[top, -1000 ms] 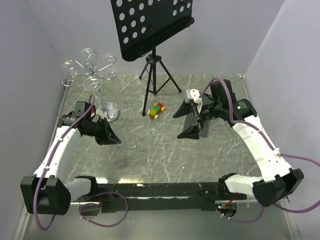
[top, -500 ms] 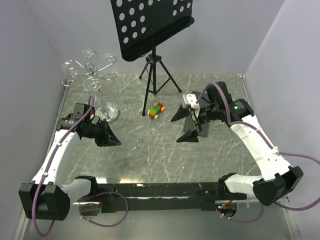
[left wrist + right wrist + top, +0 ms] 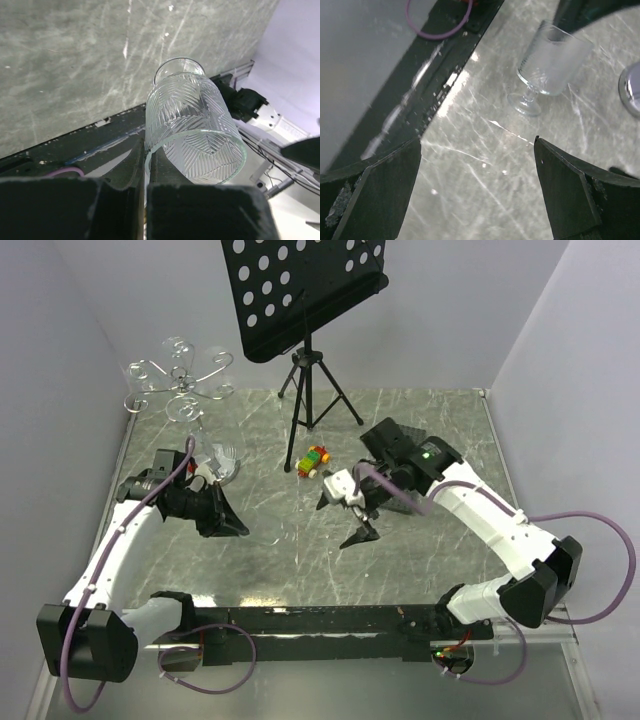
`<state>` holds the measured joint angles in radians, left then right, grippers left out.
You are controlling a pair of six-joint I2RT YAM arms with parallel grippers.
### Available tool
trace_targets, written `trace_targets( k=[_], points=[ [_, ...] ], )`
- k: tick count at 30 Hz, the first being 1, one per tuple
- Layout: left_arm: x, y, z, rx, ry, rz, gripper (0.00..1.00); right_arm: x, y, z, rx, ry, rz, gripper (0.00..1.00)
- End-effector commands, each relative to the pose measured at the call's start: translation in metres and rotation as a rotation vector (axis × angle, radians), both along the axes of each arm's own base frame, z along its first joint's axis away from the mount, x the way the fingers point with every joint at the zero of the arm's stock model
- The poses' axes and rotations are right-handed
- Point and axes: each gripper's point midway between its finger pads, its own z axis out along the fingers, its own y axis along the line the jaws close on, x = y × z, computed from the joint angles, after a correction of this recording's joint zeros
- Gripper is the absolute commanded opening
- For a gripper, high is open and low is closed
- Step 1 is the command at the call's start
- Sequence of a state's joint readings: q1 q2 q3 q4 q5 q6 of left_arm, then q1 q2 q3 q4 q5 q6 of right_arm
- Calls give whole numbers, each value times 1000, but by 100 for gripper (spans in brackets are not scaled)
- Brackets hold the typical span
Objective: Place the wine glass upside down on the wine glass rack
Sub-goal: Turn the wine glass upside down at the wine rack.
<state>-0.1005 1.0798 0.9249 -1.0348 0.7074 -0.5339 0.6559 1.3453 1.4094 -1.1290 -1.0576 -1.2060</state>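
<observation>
The wine glass (image 3: pixel 192 125) is clear with a cut pattern. My left gripper (image 3: pixel 146 160) is shut on its rim, one finger inside the bowl and one outside. In the right wrist view the wine glass (image 3: pixel 547 65) is held tilted in the air, its foot clear of the table. From above, my left gripper (image 3: pixel 235 523) is at the left-centre and the glass shows only faintly beside it. The chrome wine glass rack (image 3: pixel 180 385) stands at the back left, its round base (image 3: pixel 225 462) behind the left arm. My right gripper (image 3: pixel 343 520) is open and empty, right of the glass, and the right gripper (image 3: pixel 478 142) faces it.
A black perforated music stand (image 3: pixel 305 300) on a tripod (image 3: pixel 312 390) stands at the back centre. A small colourful toy car (image 3: pixel 313 460) lies just behind my right gripper. White walls close three sides, and a black rail (image 3: pixel 330 620) runs along the near edge.
My right arm has swung left and nearer, bringing its open gripper from mid-right to the table's centre beside the glass. The left gripper with the glass has hardly moved.
</observation>
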Motion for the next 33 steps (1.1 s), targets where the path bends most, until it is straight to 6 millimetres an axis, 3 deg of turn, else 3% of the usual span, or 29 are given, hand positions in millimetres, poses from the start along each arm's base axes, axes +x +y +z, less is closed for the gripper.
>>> trace_targets(
  k=[1,8,12,19,27,33],
  points=[
    [-4,-18,24,-130,-25,-51,1,0,17,-2,35,-250,155,100],
    [-13,-26,34,-211,-36,-76,1,5,45,-16,105,-499,245,97],
    [-19,-33,45,-291,-47,-97,1,4,44,-18,134,-569,259,88],
    [-23,-40,54,-392,-49,-124,1,-6,28,-39,138,-673,331,77],
    [-29,-46,55,-438,-34,-161,1,1,42,-22,207,-704,297,73],
    [-27,-50,59,-467,-31,-183,1,-5,39,-37,186,-717,348,62]
  ],
)
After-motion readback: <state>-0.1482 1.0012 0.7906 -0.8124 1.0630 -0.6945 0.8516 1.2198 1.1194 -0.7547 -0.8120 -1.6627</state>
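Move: Hanging foot-down to the right from the shut left fingers, which grip its rim, the wine glass has its middle about 6 cm right of that hand and 5 cm below it, level with it fore and aft. From the open right hand the glass's foot lies about 11 cm left and 14 cm below, straight across. The toy car stands some 23 cm ahead and 11 cm left of the right hand, on the table. The rack's base is about 20 cm ahead and 5 cm left of the left hand. Bringing the two hands together for a handover, the left keeps its grip on the rim and carries the glass right and up, about 4 cm each, and a little back, tilting its fingers some 20 degrees towards level so the foot swings up. The right hand sinks about 5 cm, then rises slightly, edging left towards the foot while rolling some 40 degrees about its fingers and narrowing them to about two-thirds open, not yet gripping. ##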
